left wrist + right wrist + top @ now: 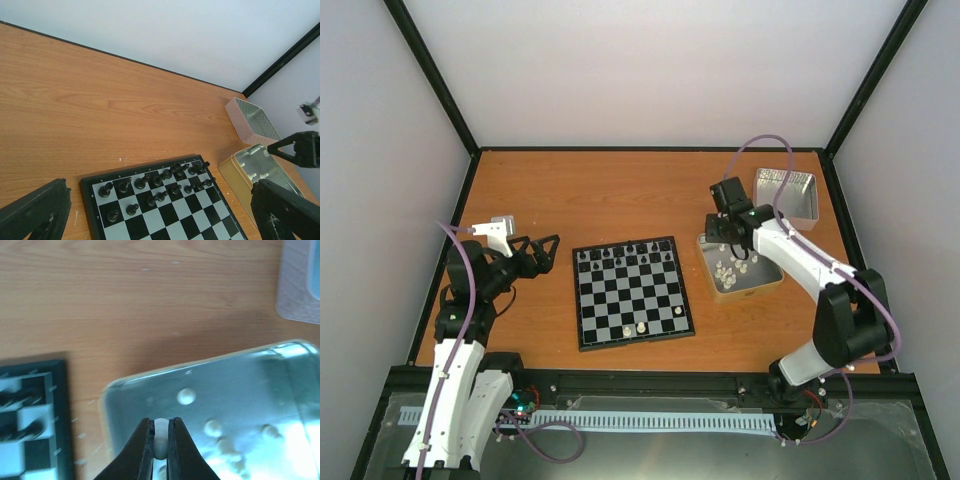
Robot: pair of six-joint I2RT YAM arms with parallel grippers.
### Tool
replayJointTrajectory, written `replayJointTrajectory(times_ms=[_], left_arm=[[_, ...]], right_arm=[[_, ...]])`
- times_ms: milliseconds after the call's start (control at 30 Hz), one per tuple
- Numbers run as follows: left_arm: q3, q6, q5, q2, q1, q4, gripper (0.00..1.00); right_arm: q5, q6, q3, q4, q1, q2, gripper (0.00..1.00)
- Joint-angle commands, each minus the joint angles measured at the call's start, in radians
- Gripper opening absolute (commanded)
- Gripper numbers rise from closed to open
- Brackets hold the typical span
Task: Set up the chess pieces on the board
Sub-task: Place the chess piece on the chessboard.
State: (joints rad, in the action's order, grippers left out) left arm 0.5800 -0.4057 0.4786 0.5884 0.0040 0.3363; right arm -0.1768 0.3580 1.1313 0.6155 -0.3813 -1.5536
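The board [636, 296] lies mid-table, with black figures along its far two rows and three cream-white chess pieces [642, 326] near its front edge. More white pieces lie loose in the gold-sided tin [766, 278] to the right of the board. My right gripper [160, 426] hangs above that tin, shut on one white piece [160, 439] pinched between its fingertips. My left gripper [542, 246] hovers left of the board, wide open and holding nothing. In the left wrist view its fingers [35, 212] frame the board's far rows [165, 220].
A second, empty silver tin [787, 192] sits at the back right, close behind the right arm. The board's corner [30, 415] shows left of the tin in the right wrist view. Walls and black posts enclose the table.
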Motion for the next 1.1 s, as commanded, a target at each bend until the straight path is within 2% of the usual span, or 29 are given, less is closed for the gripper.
replayJointTrajectory(times_ms=[0, 267, 567, 767, 1067], left_arm=[[0.011, 0.004, 0.003, -0.01, -0.004, -0.016, 1.0], [0.009, 0.004, 0.01, -0.011, -0.003, -0.016, 1.0], [0.01, 0.004, 0.012, -0.012, -0.004, -0.016, 1.0], [0.009, 0.004, 0.011, -0.015, -0.004, -0.016, 1.0], [0.011, 0.005, 0.011, -0.013, -0.004, -0.016, 1.0]], right_arm=[[0.026, 0.055, -0.032, 0.083, -0.121, 0.085, 0.03], [0.079, 0.172, -0.064, 0.136, -0.389, 0.093, 0.04], [0.082, 0.223, -0.077, 0.154, -0.581, 0.015, 0.04], [0.068, 0.234, -0.088, 0.151, -0.634, -0.058, 0.04], [0.086, 0.228, -0.121, 0.121, -0.64, -0.087, 0.04]])
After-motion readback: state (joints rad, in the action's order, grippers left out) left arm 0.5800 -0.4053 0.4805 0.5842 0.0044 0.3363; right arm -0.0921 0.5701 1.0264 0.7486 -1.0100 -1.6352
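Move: At the right hand's back-left, some 19 cm back, 15 cm left and 10 cm below, lies the empty near-edge square that the held white chess piece is bound for. The edge pawn stands about 3 cm to the right of that square, level with it; the nearer back-row piece stands some 6 cm left of it and 4 cm farther back. The piece box's middle is roughly 5 cm back, 5 cm right and 10 cm below the hand. From the left hand the square is about 7 cm back, 30 cm right and 22 cm down. Carrying the pinched white piece, the right hand leaves the box and swings fast back and left over the near right part of the board, some 24 cm in all. It first lifts a little, then sinks about 9 cm, turning roughly 25 degrees counter-clockwise as its fingers tip more steeply down; it slows beside the edge pawn with the fingers still shut. ##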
